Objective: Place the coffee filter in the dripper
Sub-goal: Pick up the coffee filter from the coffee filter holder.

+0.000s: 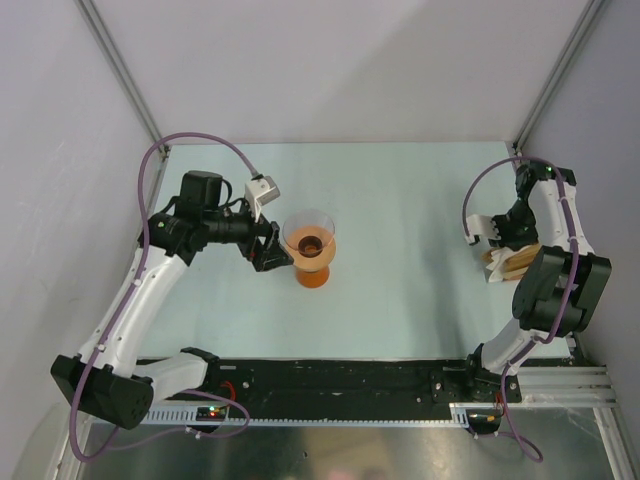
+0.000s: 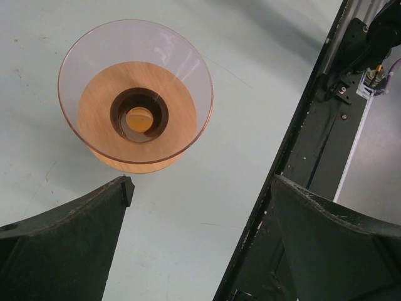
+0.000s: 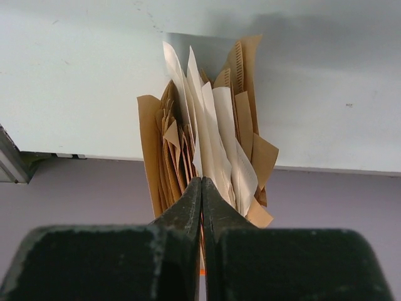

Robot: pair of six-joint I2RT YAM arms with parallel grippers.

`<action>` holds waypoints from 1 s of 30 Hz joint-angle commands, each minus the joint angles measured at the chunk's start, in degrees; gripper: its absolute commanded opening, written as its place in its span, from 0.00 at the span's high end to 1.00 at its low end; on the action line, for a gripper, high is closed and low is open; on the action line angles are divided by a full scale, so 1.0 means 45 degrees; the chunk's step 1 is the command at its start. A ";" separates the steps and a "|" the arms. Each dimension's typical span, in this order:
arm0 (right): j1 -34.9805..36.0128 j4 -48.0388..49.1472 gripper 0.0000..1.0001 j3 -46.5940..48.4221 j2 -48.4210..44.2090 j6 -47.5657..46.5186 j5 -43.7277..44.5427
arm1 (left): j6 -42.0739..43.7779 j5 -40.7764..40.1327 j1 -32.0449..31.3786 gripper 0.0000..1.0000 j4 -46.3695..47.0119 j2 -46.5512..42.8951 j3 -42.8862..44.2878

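The dripper (image 1: 309, 245) stands upright mid-table, a clear funnel (image 2: 136, 94) with a brown collar on an orange base, nothing inside it. My left gripper (image 1: 272, 250) hovers just left of it, wide open (image 2: 202, 183) and holding nothing. At the right edge of the table, my right gripper (image 1: 505, 250) reaches into an upright stack of tan and white paper fans (image 3: 182, 125). Its jaws (image 3: 202, 180) are pressed together, and the lower edge of a thin white coffee filter (image 3: 213, 138) runs down between the tips. In the top view the arm hides most of that stack (image 1: 512, 262).
A black rail (image 1: 350, 380) carrying both arm bases runs along the near edge and shows at the right of the left wrist view as a rail (image 2: 301, 157). Grey walls and metal frame posts (image 1: 120, 70) enclose the pale table (image 1: 410, 200).
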 commanded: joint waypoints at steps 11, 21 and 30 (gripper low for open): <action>-0.0214 -0.2268 1.00 0.1595 -0.0031 -0.0514 0.0053 | 0.0462 0.0158 -0.0030 0.00 0.0126 0.0082 0.0617; 0.0088 -0.2636 0.91 0.1645 -0.0188 -0.0251 -0.0343 | 0.0441 0.0131 -0.0031 0.00 0.0113 0.0108 0.0674; -0.0451 -0.2503 0.66 0.1998 0.0033 -0.0853 0.0049 | 0.0396 0.0137 -0.0033 0.00 0.0111 0.0132 0.0704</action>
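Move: The white filter at the middle of the stack lies right under the shut right fingertips, its middle roughly 4 cm below them and 1 cm to the left. Brown filters flank it, one bunch about 2 cm nearer the base and another 2 cm farther out; the orange filter holder is some 3 cm to the right of the fingertips and 9 cm down. From the left hand, the white filter lies about 52 cm to the right, 7 cm ahead and 18 cm lower. The white filter's edge, already pinched in the right fingers, is drawn up out of the stack as the hand rises about 3 cm and goes some 2.5 cm forward, fingertips tilting slightly outward. The hand then all but stops, and the fingers part to about a third open, letting go with the raised edge still between them. ##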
